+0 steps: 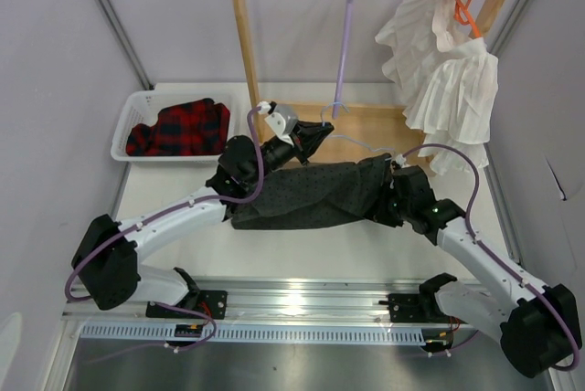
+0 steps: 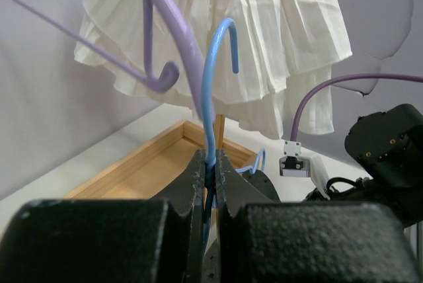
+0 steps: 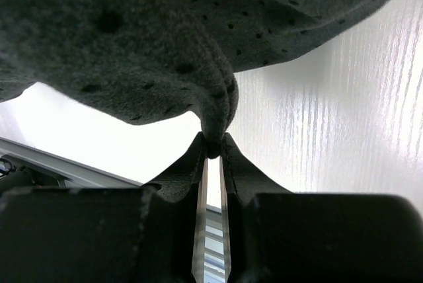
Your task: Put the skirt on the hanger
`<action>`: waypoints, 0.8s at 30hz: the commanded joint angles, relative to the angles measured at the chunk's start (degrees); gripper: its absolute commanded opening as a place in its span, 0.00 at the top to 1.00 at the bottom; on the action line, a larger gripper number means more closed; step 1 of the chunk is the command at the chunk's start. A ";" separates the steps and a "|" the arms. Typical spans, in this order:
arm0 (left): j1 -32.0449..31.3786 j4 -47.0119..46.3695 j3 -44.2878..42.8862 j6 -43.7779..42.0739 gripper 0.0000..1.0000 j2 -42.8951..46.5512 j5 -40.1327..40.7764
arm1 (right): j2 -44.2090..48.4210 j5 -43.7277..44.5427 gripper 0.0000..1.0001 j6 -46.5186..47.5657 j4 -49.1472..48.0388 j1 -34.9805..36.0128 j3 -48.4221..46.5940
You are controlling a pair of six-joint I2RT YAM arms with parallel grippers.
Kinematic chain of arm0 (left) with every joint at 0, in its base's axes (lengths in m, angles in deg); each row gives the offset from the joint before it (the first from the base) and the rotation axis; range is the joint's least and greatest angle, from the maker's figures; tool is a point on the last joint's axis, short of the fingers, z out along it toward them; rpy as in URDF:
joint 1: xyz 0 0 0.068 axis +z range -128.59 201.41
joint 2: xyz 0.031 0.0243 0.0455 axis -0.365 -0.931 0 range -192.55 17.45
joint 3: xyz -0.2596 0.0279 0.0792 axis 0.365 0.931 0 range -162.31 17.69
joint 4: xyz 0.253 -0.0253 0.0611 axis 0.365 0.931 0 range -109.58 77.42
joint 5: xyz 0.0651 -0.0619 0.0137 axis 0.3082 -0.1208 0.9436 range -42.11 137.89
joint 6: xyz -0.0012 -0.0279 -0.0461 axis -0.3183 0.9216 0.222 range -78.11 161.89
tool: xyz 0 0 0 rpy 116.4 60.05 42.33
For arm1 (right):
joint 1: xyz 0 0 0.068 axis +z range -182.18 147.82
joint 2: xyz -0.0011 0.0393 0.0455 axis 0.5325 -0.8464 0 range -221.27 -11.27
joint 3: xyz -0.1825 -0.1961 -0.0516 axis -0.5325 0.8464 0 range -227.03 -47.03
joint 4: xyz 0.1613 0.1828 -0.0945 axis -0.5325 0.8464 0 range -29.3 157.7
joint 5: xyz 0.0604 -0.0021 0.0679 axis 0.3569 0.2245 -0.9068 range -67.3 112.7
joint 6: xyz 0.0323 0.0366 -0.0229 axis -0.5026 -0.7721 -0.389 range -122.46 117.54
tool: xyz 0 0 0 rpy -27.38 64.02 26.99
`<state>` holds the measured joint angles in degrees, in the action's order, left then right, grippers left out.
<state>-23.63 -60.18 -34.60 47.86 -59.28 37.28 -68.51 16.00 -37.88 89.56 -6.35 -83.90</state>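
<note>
The dark dotted skirt (image 1: 311, 192) hangs stretched between my two arms above the table. My left gripper (image 1: 322, 132) is shut on the pale blue hanger (image 1: 367, 145), pinching the neck just below its hook (image 2: 215, 78). In the left wrist view the jaws (image 2: 211, 165) press on the blue wire. The hanger's thin arm runs right toward the skirt's upper edge; the rest is hidden by cloth. My right gripper (image 1: 395, 177) is shut on a fold of the skirt (image 3: 165, 38) at its right end, the fingertips (image 3: 213, 145) squeezing the edge.
A wooden rack (image 1: 242, 35) stands behind, its base (image 1: 375, 121) just beyond the left gripper. On its rod hang a lavender hanger (image 1: 344, 44) and an orange hanger (image 1: 466, 7) with a white pleated garment (image 1: 448, 89). A white basket (image 1: 128, 121) holds a plaid garment (image 1: 178, 128).
</note>
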 commanded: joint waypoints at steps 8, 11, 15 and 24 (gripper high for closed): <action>-0.32 -0.10 -10.20 -3.87 1.00 7.11 3.67 | 2.48 0.98 0.90 2.11 -1.00 -0.07 0.03; -0.32 0.69 -10.20 -5.09 1.00 12.29 4.19 | 1.78 3.26 0.92 2.02 0.22 -0.95 -0.40; -0.40 8.15 -14.14 -9.49 1.00 15.82 4.55 | 2.30 1.61 0.95 2.11 -0.29 -4.11 0.30; -0.23 18.87 -17.40 -9.41 1.00 16.61 -1.08 | 4.06 1.25 0.93 1.93 0.31 -4.99 -3.12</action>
<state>-24.39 -36.88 -46.86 40.70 -46.02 37.15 -65.14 14.71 -36.94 85.21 -10.68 -84.68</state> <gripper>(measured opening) 0.089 0.132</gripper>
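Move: The skirt already hangs on the blue hanger held by the left hand. Its middle is about 18 cm below that hand, 5 cm back and 2 cm to the left. The hanger's right end is level ahead, some 16 cm right and 8 cm down, and the purple hanger's lower tip about 3 cm ahead, 2 cm right and 3 cm above. From the right hand, pinching the skirt's edge, the skirt's middle lies about 16 cm left, 3 cm ahead and 4 cm up. The skirt is lifted by its hanger: the left hand, still gripping the hook's base, rises some 10 cm, straight up at first, then also back and left by about 4 cm each, fingertips tipping slightly up. The right hand keeps its pinch on the skirt's edge and follows late, only about 3 cm up and 3 cm forward. ##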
